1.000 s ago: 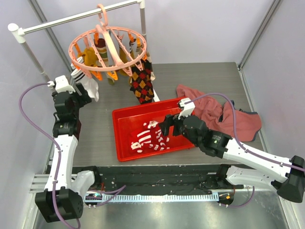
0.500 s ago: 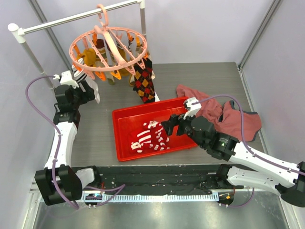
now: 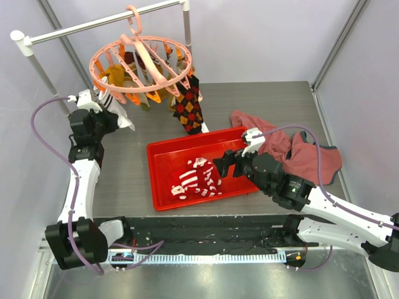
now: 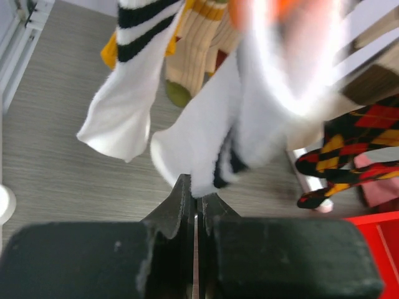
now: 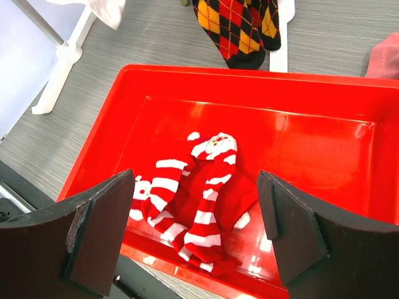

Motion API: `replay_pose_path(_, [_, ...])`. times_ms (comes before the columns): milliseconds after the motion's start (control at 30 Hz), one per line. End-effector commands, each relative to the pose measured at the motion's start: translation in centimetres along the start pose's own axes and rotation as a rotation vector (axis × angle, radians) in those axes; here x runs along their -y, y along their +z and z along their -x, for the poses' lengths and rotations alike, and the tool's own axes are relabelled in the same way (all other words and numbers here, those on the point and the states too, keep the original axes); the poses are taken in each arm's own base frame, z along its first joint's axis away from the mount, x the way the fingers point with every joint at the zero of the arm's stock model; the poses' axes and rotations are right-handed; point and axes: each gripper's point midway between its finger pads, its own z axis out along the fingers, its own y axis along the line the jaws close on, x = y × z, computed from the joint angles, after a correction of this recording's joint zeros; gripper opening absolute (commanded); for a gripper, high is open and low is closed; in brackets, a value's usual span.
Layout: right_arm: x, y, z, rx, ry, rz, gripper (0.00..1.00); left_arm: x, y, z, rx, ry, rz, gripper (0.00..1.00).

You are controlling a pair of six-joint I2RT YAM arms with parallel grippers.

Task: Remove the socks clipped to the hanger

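The salmon-pink round hanger (image 3: 140, 62) hangs by its hook from the white rail. Mustard socks (image 3: 115, 76), dark argyle socks (image 3: 189, 109) and white socks with dark bands (image 3: 118, 113) are clipped to it. My left gripper (image 3: 107, 119) is shut on the toe of one white sock (image 4: 206, 143), pinched at the fingertips (image 4: 196, 194). A second white sock (image 4: 124, 106) hangs free beside it. Red-and-white striped socks (image 3: 196, 179) lie in the red tray (image 3: 163, 156). My right gripper (image 3: 228, 167) is open and empty above them (image 5: 196, 230).
The white metal rail (image 3: 93, 25) and its posts stand at the back left. One post foot shows in the right wrist view (image 5: 59, 68). A large reddish-pink cloth (image 3: 293, 152) lies right of the tray. Grey walls close in both sides.
My left gripper has moved back and left toward the hanger with the white sock. The hanger ring has swung and tilted. My right gripper has drawn slightly right over the tray.
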Motion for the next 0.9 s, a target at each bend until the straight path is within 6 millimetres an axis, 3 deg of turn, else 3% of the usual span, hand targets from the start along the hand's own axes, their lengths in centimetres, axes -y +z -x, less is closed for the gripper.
replay_pose_path(0, [-1.1, -0.2, 2.6, 0.065, 0.007, 0.031, 0.88, 2.5, -2.4, 2.7, 0.09, -0.055, -0.082, 0.0])
replay_pose_path(167, [-3.3, -0.1, 4.7, 0.135, -0.007, 0.138, 0.88, 4.3, -4.3, 2.5, 0.064, -0.093, -0.137, 0.0])
replay_pose_path(300, [-5.9, 1.3, 5.7, 0.188, -0.019, 0.237, 0.88, 6.2, -5.6, 2.0, 0.034, -0.144, -0.205, 0.0])
replay_pose_path(333, [-6.8, 1.5, 7.1, 0.226, -0.015, 0.263, 0.87, 6.6, -5.7, 1.8, 0.026, -0.153, -0.216, 0.0])
replay_pose_path(533, [-10.5, 4.2, 10.7, 0.309, -0.105, 0.294, 0.86, 9.4, -7.1, 0.7, -0.038, -0.199, -0.316, 0.0])
replay_pose_path(700, [-14.0, 6.5, 11.1, 0.326, -0.232, 0.305, 0.86, 10.4, -8.4, 1.1, -0.041, -0.237, -0.348, 0.0])
replay_pose_path(733, [-14.8, 6.8, 12.0, 0.346, -0.229, 0.311, 0.86, 10.7, -8.6, 1.0, -0.048, -0.245, -0.362, 0.0])
replay_pose_path(800, [-16.1, 8.5, 10.5, 0.316, -0.244, 0.329, 0.86, 11.4, -8.9, 0.9, -0.062, -0.269, -0.384, 0.0])
replay_pose_path(833, [-16.8, 8.7, 11.3, 0.341, -0.257, 0.341, 0.86, 11.8, -9.0, 0.7, -0.076, -0.274, -0.403, 0.0])
replay_pose_path(867, [-17.3, 9.9, 10.0, 0.318, -0.275, 0.343, 0.86, 12.2, -9.1, 0.6, -0.086, -0.286, -0.415, 0.0])
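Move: The left hand, already shut on a white striped sock, has the hanger ring's middle about 13 cm ahead, 10 cm right and 12 cm above, and the red tray's middle some 13 cm back, 30 cm right, 22 cm lower. A second white sock hangs roughly 6 cm ahead and 3 cm left of it. From the open right hand, the gripped sock is about 17 cm ahead, 35 cm left and slightly higher; the argyle sock hangs 17 cm ahead and 11 cm left. To the right, back and up, the left hand draws the striped sock about 13 cm towards the right hand, keeping its pinch; it rises first, then swings right, rolling its left side down and turning clockwise some 15 degrees. After a brief pause the right hand sweeps left above the tray, about 16 cm and 10 cm up, towards the sock, fingers wide open and tipping up. ##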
